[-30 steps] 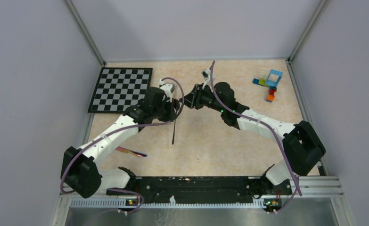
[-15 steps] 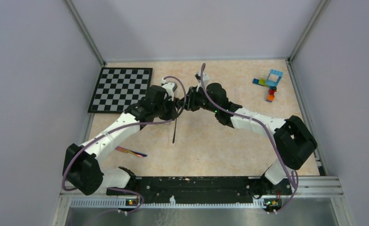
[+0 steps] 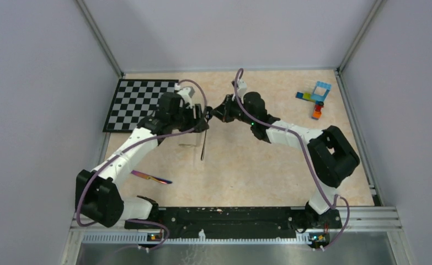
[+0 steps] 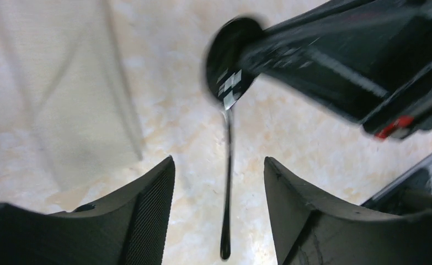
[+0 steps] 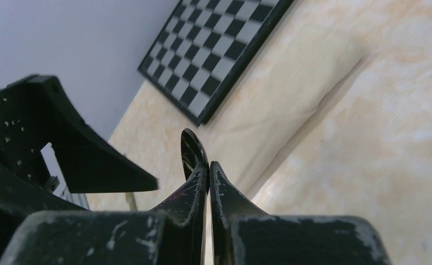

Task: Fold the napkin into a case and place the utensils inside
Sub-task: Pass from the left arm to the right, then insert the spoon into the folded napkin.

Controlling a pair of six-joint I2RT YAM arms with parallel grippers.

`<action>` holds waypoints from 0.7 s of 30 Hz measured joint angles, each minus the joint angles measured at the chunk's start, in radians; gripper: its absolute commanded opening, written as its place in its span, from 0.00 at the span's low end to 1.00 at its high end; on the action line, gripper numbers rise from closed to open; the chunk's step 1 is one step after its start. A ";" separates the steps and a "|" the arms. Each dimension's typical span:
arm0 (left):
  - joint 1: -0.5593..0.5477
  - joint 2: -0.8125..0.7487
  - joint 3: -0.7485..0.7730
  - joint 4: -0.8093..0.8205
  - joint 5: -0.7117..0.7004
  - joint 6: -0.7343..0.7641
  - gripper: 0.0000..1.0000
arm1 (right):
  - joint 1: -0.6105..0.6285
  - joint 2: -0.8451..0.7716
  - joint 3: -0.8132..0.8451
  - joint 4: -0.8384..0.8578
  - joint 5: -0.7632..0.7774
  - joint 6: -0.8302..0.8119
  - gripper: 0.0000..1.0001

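Observation:
A black spoon hangs at a slant, its oval bowl at the top. My right gripper is shut on that bowl, reaching in from the right. My left gripper is open, its fingers standing either side of the handle without touching it. The cream napkin, folded into a narrow case, lies on the table beside the chequered board, left of the spoon. A rainbow-tinted utensil lies near the left arm's base.
Small coloured toy bricks sit at the back right. Grey walls close in the beige table on three sides. The two arms meet above the table's middle back.
My left gripper has opened and let go of the spoon. My right gripper has shut on the spoon's bowl and now carries it.

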 measured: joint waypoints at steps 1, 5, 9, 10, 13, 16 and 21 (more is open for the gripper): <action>0.053 -0.003 -0.003 0.013 0.045 -0.018 0.65 | -0.024 0.023 0.019 0.017 -0.016 0.013 0.00; 0.249 -0.027 -0.052 0.084 0.161 -0.088 0.55 | -0.128 0.137 0.126 0.106 -0.052 0.042 0.00; 0.313 -0.017 -0.111 0.158 0.253 -0.151 0.39 | -0.196 0.276 0.307 0.163 -0.074 0.049 0.00; 0.319 -0.003 -0.125 0.179 0.279 -0.164 0.36 | -0.206 0.325 0.375 0.172 -0.083 0.051 0.00; 0.325 0.069 -0.135 0.220 0.326 -0.192 0.28 | -0.222 0.464 0.557 0.180 -0.099 0.056 0.00; 0.327 0.138 -0.151 0.255 0.337 -0.203 0.23 | -0.229 0.612 0.737 0.161 -0.115 0.056 0.00; 0.332 0.161 -0.204 0.274 0.309 -0.201 0.21 | -0.233 0.829 1.020 0.062 -0.137 0.047 0.00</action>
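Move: The folded napkin lies below the right hand, which already holds the spoon and fork: its middle is about 11 cm ahead, 8 cm to the left and 18 cm down. The chessboard's middle is some 22 cm ahead and 33 cm left of that hand, the knife roughly 18 cm back and 27 cm left. From the empty left hand the napkin's middle is about 16 cm ahead, 5 cm left and 17 cm down. Right hand carries spoon and fork some 25 cm forward towards the napkin's far end; the left sinks leftward, part-closing. ##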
